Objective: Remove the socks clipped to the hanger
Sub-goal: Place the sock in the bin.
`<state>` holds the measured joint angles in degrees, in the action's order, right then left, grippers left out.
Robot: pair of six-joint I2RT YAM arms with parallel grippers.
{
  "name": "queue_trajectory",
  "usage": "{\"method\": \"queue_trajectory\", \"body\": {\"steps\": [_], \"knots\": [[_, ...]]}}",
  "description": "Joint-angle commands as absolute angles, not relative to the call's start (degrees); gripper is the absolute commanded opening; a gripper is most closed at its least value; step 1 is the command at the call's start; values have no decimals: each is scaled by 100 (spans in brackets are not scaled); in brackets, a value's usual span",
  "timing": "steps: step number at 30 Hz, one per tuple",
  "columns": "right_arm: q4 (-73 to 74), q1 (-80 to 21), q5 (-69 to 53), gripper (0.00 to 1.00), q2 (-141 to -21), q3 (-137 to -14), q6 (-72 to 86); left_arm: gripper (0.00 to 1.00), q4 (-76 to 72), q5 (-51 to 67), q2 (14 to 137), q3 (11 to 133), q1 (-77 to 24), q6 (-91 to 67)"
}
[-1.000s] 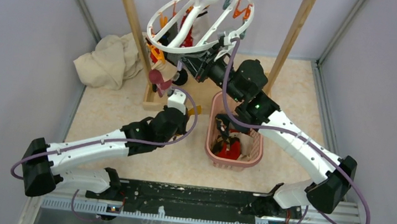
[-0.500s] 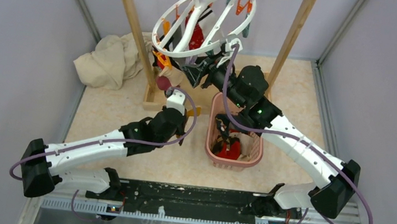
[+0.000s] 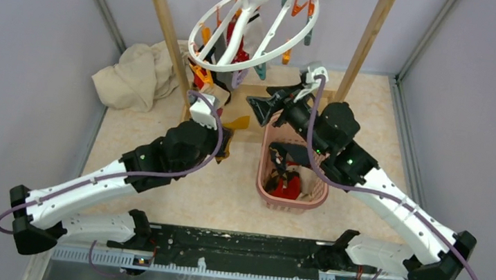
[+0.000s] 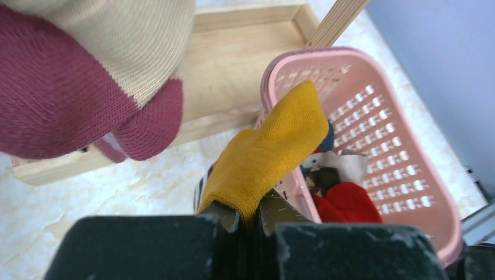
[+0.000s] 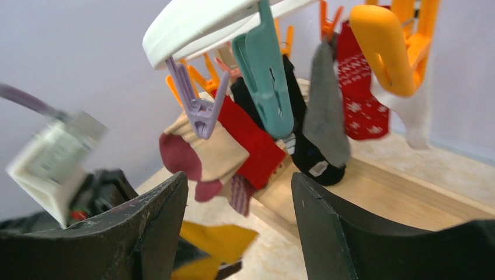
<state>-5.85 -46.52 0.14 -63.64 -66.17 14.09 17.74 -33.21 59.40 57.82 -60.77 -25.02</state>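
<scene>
The white ring hanger (image 3: 256, 33) hangs from the wooden rack's bar, and its rim (image 5: 198, 23) carries teal (image 5: 265, 70), purple (image 5: 192, 105) and orange clips (image 5: 385, 46). Several socks hang clipped below it: a beige and maroon sock (image 5: 198, 151), a red sock (image 5: 251, 140), a black sock (image 5: 303, 146), a grey sock (image 5: 326, 111) and a red patterned sock (image 5: 362, 93). My left gripper (image 4: 249, 219) is shut on a mustard yellow sock (image 4: 268, 151), free of the clips, left of the basket. My right gripper (image 5: 239, 233) is open and empty below the hanger.
A pink lattice basket (image 3: 291, 200) on the table holds red, white and dark socks; its rim (image 4: 408, 175) lies right of the yellow sock. The wooden rack frame (image 3: 166, 27) and its base board (image 4: 233, 70) stand behind. A beige cloth heap (image 3: 134, 76) lies back left.
My right gripper has opened and drawn back from the hanger toward the right. The hanger has swung back. My left arm has risen, still holding the yellow sock.
</scene>
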Motion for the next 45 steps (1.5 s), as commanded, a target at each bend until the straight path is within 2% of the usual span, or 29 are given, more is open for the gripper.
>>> {"method": "queue_trajectory", "body": {"steps": [1,9,23,45], "knots": [[-266,-4562,599,66,-5653,-6385,1379,0,1801,-3049,5626,6163,-6131,-2298],[763,-4540,1665,67,-4787,-6058,1408,0,1340,-2423,5580,6725,-6124,-2075],[2544,-4428,3433,67,-4389,-6582,1874,0,187,-1275,7118,7539,-6126,-1839],[2922,-4419,3448,67,-4030,-6382,2157,0,-1970,-1055,9385,7283,-5982,-1310]]}}
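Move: The yellow sock is already pinched in the left hand; the pink bin it goes to has its middle about 20 cm to the right, level in the forward direction and some 18 cm below. The maroon-and-cream sock hangs roughly 7 cm ahead and 4 cm left, about level in height; the frame's right post stands on the table some 20 cm ahead and 31 cm right. From the empty right hand, the bin's middle lies about 13 cm right, 4 cm back and 32 cm down. The yellow sock, kept pinched in the shut left fingers, is first lifted some 11 cm, then carried in an arc to the right and slightly forward, sinking back to about its starting height over the bin as the hand turns clockwise. The right hand, empty and staying open, clears off to the right by about 18 cm, dipping a little and swinging clockwise, away from the hanger. ##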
